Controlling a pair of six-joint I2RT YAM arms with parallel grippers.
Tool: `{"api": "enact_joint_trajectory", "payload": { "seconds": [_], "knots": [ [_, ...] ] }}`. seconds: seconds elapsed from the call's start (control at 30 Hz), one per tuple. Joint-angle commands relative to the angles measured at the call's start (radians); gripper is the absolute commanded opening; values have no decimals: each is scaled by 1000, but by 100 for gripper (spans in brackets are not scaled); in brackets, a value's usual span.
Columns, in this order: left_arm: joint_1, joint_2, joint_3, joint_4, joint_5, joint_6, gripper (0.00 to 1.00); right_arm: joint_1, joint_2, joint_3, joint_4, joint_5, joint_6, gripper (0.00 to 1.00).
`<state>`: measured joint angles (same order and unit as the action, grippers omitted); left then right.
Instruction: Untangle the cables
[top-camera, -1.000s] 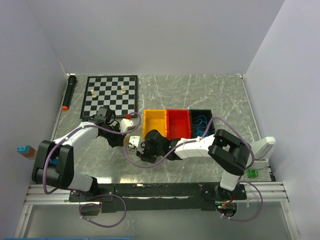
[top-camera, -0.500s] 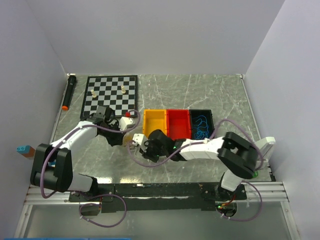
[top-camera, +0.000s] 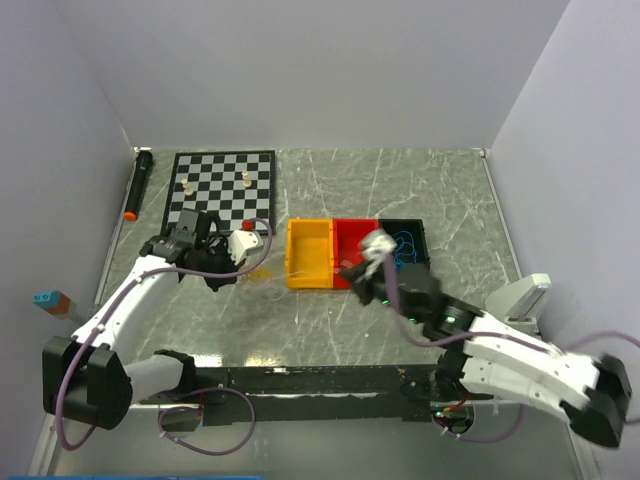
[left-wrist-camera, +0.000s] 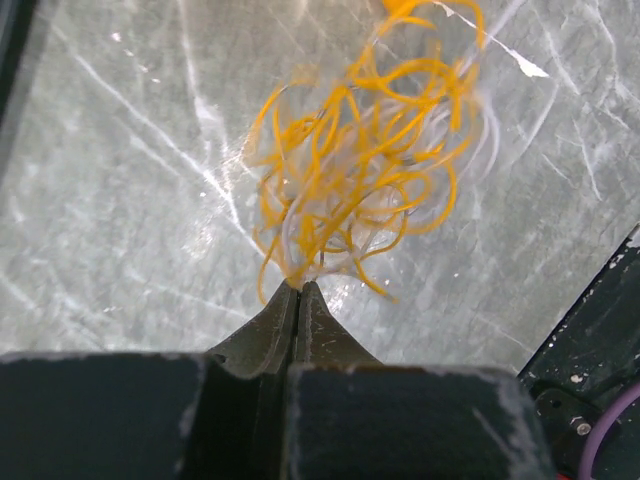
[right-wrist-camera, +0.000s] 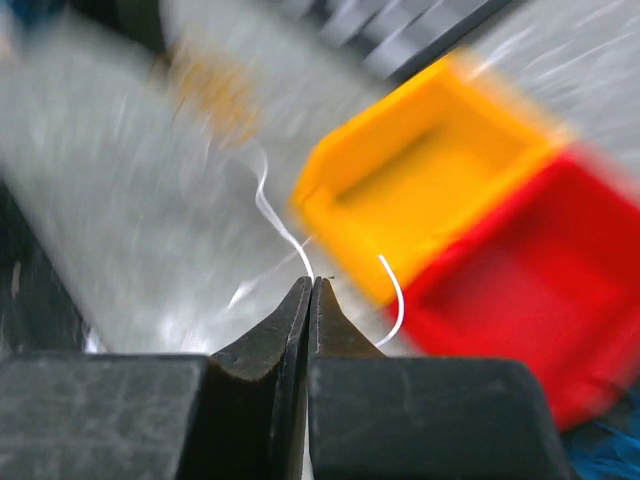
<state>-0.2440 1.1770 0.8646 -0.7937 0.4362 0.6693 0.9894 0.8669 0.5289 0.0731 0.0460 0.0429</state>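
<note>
The cables (left-wrist-camera: 360, 170) are a blurred bunch of thin yellow and white curls hanging over the marble table, with my left gripper (left-wrist-camera: 299, 287) shut on their near end. From above, the bunch shows as a faint yellow wisp (top-camera: 260, 272) just right of the left gripper (top-camera: 238, 272). My right gripper (right-wrist-camera: 311, 280) is shut on a single white strand (right-wrist-camera: 268, 215) that trails off to the left. It is held near the front of the yellow and red bins (top-camera: 355, 270). More cables, blue ones (top-camera: 405, 244), lie in the black bin.
Three joined bins stand mid-table: yellow (top-camera: 310, 255), red (top-camera: 357, 240) and black (top-camera: 418, 232). A chessboard (top-camera: 220, 190) with a few pieces lies at the back left, with a black marker (top-camera: 137, 185) beside it. A white object (top-camera: 525, 295) sits at the right edge.
The right gripper shut on a white strand and pulled away right to the bins. The left gripper stayed shut on the yellow bunch and rose a little.
</note>
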Motion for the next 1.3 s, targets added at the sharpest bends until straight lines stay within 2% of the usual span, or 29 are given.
{"api": "enact_joint_trajectory", "payload": {
  "seconds": [0.0,0.07,0.13,0.37,0.53,0.77,0.93,1.27],
  "knots": [
    [-5,-54,11,-32,-39,6,1,-135,-274,34,-35,159,77,0],
    [-8,-68,-1,-24,-54,0,1,-204,-388,77,-44,196,77,0],
    [-8,-79,-10,-19,-57,0,1,-251,-420,140,-64,235,48,0],
    [-8,-88,-39,-3,-85,-2,1,-274,-382,307,-82,466,-80,0],
    [-9,-102,-117,43,-168,29,1,-293,-355,364,-32,508,-130,0],
    [-24,-82,-220,129,-298,59,1,-311,-315,480,-10,434,-161,0],
    [-34,-70,-167,96,-223,21,1,-311,-284,529,-35,355,-129,0],
    [-97,-82,-47,-5,-113,-39,1,-311,-229,551,-30,313,-146,0]
  ]
}}
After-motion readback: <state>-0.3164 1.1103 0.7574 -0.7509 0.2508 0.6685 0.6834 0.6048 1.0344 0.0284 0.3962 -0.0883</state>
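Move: The right hand already grips the white cable by its end. The yellow-and-white tangle lies about 18 cm to its left, level fore and aft and roughly 10 cm lower. The yellow bin is some 7 cm left and 3 cm ahead of the right hand, the red bin 4 cm right and 3 cm ahead, both about 16 cm below. From the left hand, which still pinches the tangle, its middle hangs about 6 cm right, 1 cm ahead and 2 cm lower. Keep the right gripper shut on the white cable and sweep it fast up some 30 cm and right nearly 20, away from the tangle, swinging the fingers clockwise to face forward and tipping them up. Hold the tangle pinched in the left, lifting it slightly, then dipping left and down about 6 cm before coming partway back up and right. ##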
